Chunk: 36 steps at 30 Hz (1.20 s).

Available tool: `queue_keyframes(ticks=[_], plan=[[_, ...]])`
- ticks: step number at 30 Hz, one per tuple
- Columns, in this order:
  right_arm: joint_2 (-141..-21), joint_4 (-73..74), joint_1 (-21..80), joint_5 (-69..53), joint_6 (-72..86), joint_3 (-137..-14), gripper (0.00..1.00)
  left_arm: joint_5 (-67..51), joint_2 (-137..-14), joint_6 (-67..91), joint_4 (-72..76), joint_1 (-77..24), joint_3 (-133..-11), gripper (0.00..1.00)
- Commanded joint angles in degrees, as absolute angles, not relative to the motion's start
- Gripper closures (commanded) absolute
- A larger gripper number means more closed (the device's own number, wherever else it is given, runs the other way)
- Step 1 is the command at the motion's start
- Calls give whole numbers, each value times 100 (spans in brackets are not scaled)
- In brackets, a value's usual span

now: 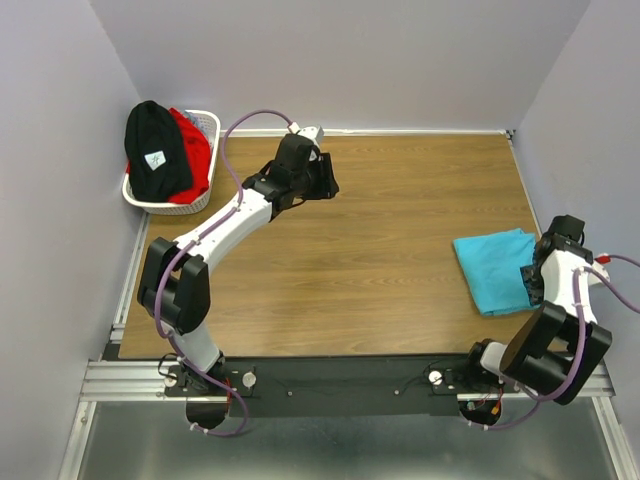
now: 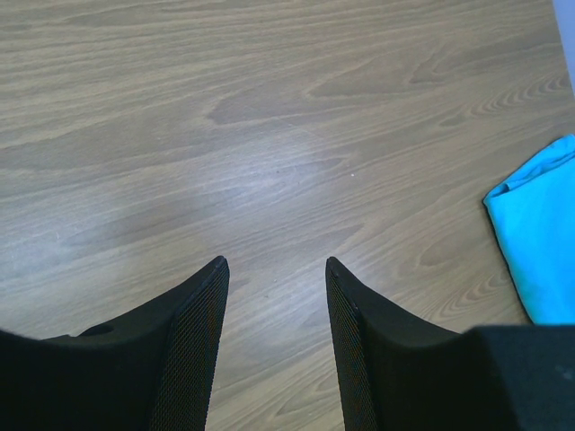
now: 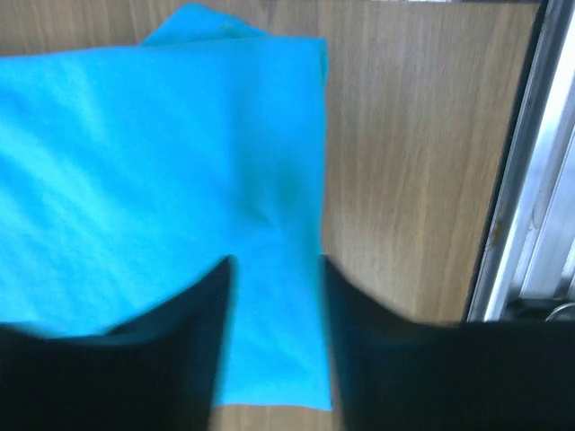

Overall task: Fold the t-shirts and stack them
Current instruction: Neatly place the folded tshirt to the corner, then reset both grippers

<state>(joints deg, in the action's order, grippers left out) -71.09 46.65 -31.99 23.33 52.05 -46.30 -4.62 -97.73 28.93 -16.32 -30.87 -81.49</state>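
A folded turquoise t-shirt (image 1: pixel 495 268) (image 3: pixel 162 162) lies flat at the right side of the table. My right gripper (image 1: pixel 530 280) (image 3: pixel 276 260) hovers over its near right edge, jaws apart, the cloth lying flat below the gap and nothing pinched. The view there is blurred. My left gripper (image 1: pixel 326 182) (image 2: pixel 274 262) hangs open over bare wood at the back middle, holding nothing; the turquoise t-shirt (image 2: pixel 539 233) shows at its view's right edge. A black t-shirt (image 1: pixel 155 150) with a small white label and a red t-shirt (image 1: pixel 197 150) are heaped in the basket.
The white lattice basket (image 1: pixel 190 205) stands at the back left corner against the wall. A metal rail (image 3: pixel 530 180) runs along the table's right edge, close to my right gripper. Grey walls close in the back and both sides.
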Motion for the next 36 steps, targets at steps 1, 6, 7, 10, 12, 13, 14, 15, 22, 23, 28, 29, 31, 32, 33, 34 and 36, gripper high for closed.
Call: queue_keyframes(ticks=[1, 6, 7, 10, 12, 13, 14, 15, 22, 23, 28, 29, 31, 32, 33, 34, 36], plan=[[-7207, 4904, -3234, 2356, 5212, -4640, 33, -571, -9571, 2795, -1661, -3111, -8060, 45], [-7426, 4904, -3234, 2206, 5028, -4807, 0, -589, -9527, 2777, -1652, -3111, -8033, 45], [-7470, 4896, -3234, 2180, 4897, -4851, 0, -598, -9519, 2777, -1652, -3111, -8025, 45], [-7235, 4650, -3226, 1856, 4484, -4974, 0, -598, -9466, 2777, -1644, -3111, -8024, 45], [-6936, 4327, -3226, 1548, 4273, -4975, 0, -598, -9413, 2769, -1643, -3111, -8024, 45], [-6743, 4211, -3226, 1425, 4167, -4957, 0, -598, -9387, 2760, -1635, -3111, -8016, 45], [-6559, 4071, -3226, 1267, 3966, -4905, 0, -589, -9369, 2760, -1643, -3111, -8007, 45], [-6235, 3774, -3226, 865, 3886, -4861, 0, -606, -9352, 2751, -1644, -3111, -8007, 45], [-6230, 2988, -1432, 612, 4024, -5166, 0, -536, -9071, 2716, -1538, -3111, -7744, 45], [-6345, 2945, -1032, 1015, 4095, -5412, 0, -510, -8983, 2698, -1521, -3111, -7674, 45], [-6934, 2198, 967, 1405, 4368, -5826, 0, -404, -8570, 2479, -1486, -3111, -7375, 44], [-7213, 2136, 1706, 1624, 4307, -6001, 0, -352, -8361, 2444, -1494, -3111, -7209, 44], [-7574, 2109, 2684, 2135, 4097, -6579, 0, -54, -8105, 2426, -1477, -3111, -6997, 44], [-7985, 2092, 2872, 2101, 4035, -6740, 0, 182, -7886, 2382, -1477, -3103, -6787, 44], [-8137, 2057, 3065, 2014, 3991, -6863, 0, 263, -7779, 2364, -1511, -3103, -6707, 44], [-8356, 1970, 3285, 1908, 3860, -7003, 0, 351, -7596, 2329, -1538, -3103, -6549, 44], [-8394, 1610, 3401, 1548, 3815, -6953, 0, 606, -7393, 2303, -1547, -3103, -6399, 44]])
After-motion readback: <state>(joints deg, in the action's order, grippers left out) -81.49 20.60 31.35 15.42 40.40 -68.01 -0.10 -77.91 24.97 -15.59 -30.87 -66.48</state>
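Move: The folded turquoise t-shirt already lies in the table's near right corner area. Its middle is about 7 cm ahead, 4 cm to the left and 5 cm below the right hand, whose partly open fingers hang over its near edge. The bare table corner itself is some 14 cm back and 14 cm right of that hand. From the left hand, idle over the far middle, the t-shirt lies roughly 43 cm right, 14 cm back and 18 cm below. The right fingers, already parted just above the t-shirt's near edge, spread fully while the hand dips about 1 cm; then it backs out upward and forward over the t-shirt and sweeps away, some 36 cm left, to the open middle, ending about 14 cm higher, the wrist swinging some 75 degrees counter-clockwise and tipping up. Late on, the left hand draws back and left about 5 cm each, rising a little. ##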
